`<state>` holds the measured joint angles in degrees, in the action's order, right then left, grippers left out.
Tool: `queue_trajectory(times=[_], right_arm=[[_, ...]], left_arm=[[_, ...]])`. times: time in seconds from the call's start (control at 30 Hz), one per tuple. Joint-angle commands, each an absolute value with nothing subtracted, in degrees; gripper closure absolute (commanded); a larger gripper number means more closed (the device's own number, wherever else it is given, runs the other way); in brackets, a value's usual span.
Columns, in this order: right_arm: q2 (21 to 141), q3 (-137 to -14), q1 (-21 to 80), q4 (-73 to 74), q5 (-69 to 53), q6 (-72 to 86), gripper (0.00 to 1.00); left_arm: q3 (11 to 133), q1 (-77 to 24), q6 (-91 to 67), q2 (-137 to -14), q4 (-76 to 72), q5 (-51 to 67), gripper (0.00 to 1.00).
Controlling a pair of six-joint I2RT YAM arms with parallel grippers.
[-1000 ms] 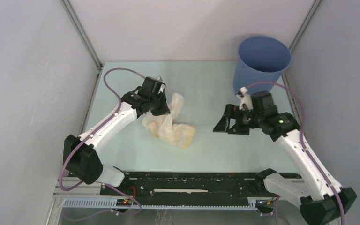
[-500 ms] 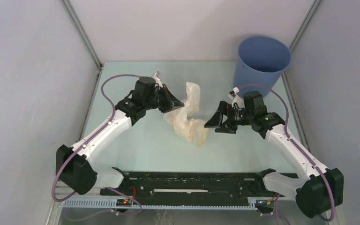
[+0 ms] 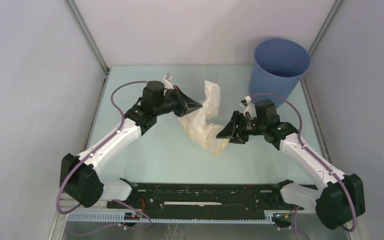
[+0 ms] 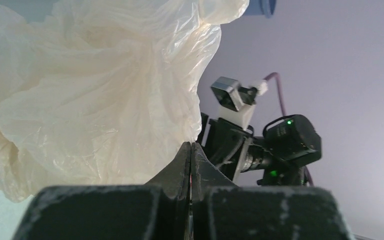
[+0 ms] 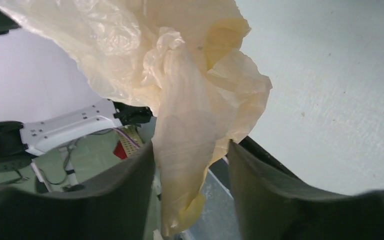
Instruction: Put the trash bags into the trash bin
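The trash bag [image 3: 206,116], pale and crinkly with a yellow band, hangs in a bunch above the middle of the table. My left gripper [image 3: 198,106] is shut on its upper part; in the left wrist view the jaws [image 4: 191,146] are pressed together with the trash bag [image 4: 105,90] billowing up to the left. My right gripper [image 3: 222,134] stands open at the bag's lower right. In the right wrist view the trash bag's [image 5: 190,100] hanging tail passes between its fingers [image 5: 120,190], brushing the left one. The blue trash bin [image 3: 280,64] stands upright at the back right corner.
Grey walls with metal posts close in the table [image 3: 145,150] on three sides. A black rail [image 3: 200,192] runs along the near edge between the arm bases. The right arm's wrist and camera [image 4: 285,145] sit just beyond the left gripper's tips.
The left gripper carried the bag up and to the right, off the table. The right gripper moved left to the bag's lower end and its jaws narrowed around the hanging tail.
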<state>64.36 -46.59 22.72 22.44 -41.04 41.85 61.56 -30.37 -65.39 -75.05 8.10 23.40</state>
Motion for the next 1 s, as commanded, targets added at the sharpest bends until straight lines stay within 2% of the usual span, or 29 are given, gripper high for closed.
queue_trajectory(times=[0.0, 0.03, 0.13, 0.3, 0.33, 0.47, 0.57, 0.6, 0.73, 0.97], right_arm=[[63.72, -46.86, 20.58, 16.99, -44.30, 46.29, 0.49], [62.87, -46.90, 19.37, 15.88, -45.55, 47.65, 0.58], [58.39, -46.93, 13.52, 15.00, -47.25, 50.84, 1.00], [52.48, -48.82, 7.93, 15.10, -50.05, 54.25, 1.00], [52.80, -49.86, 8.74, 15.52, -50.39, 54.62, 1.00], [53.22, -51.38, 9.87, 18.92, -48.28, 60.57, 1.00], [53.99, -53.20, 8.57, 24.72, -45.39, 66.14, 1.00], [54.52, -54.02, 8.53, 25.63, -45.02, 67.71, 1.00], [56.88, -58.61, 10.11, 31.50, -41.06, 72.67, 1.00], [58.64, -58.92, 16.47, 24.84, -36.90, 88.55, 1.00]], left_arm=[[61.56, -30.67, -69.01, -74.79, 1.25, 25.07, 1.00], [61.73, -30.51, -68.82, -74.67, 1.08, 24.61, 1.00], [61.89, -28.08, -66.94, -72.96, 2.91, 22.40, 1.00], [58.20, -20.49, -66.30, -69.61, 4.68, 20.92, 0.99], [58.34, -19.66, -65.97, -69.97, 4.83, 22.12, 0.93], [64.44, -21.00, -57.29, -70.49, 15.31, 19.85, 0.38], [68.85, -24.34, -49.18, -67.46, 25.16, 10.61, 0.08], [69.68, -25.75, -46.98, -66.29, 27.70, 8.06, 0.01], [70.96, -33.35, -42.13, -61.52, 34.24, -0.63, 0.00], [71.84, -52.45, -36.64, -58.36, 26.40, -3.14, 0.00]])
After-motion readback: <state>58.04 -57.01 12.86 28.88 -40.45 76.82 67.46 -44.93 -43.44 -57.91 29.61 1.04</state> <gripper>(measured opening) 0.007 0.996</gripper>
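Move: My left hand already pinches the trash bag. Its bulk hangs about 8 cm below that hand, some 3 cm to its right and 2 cm nearer me. The bag's lower end already sits between my right hand's half-open fingers, with the bag's middle about 6 cm ahead of that hand, 4 cm to its left and about level. The trash bin stands some 25 cm ahead of my right hand and 22 cm to its right, its middle roughly 4 cm lower. I shut my right fingers on the hanging end of the trash bag and lift it about 10 cm, carrying it slightly right and forward while the wrist turns some 25 degrees clockwise. My left hand first draws left and forward, opens wide to let go of the bag, then backs off towards me about 12 cm, rising and tilting its fingers upward. ##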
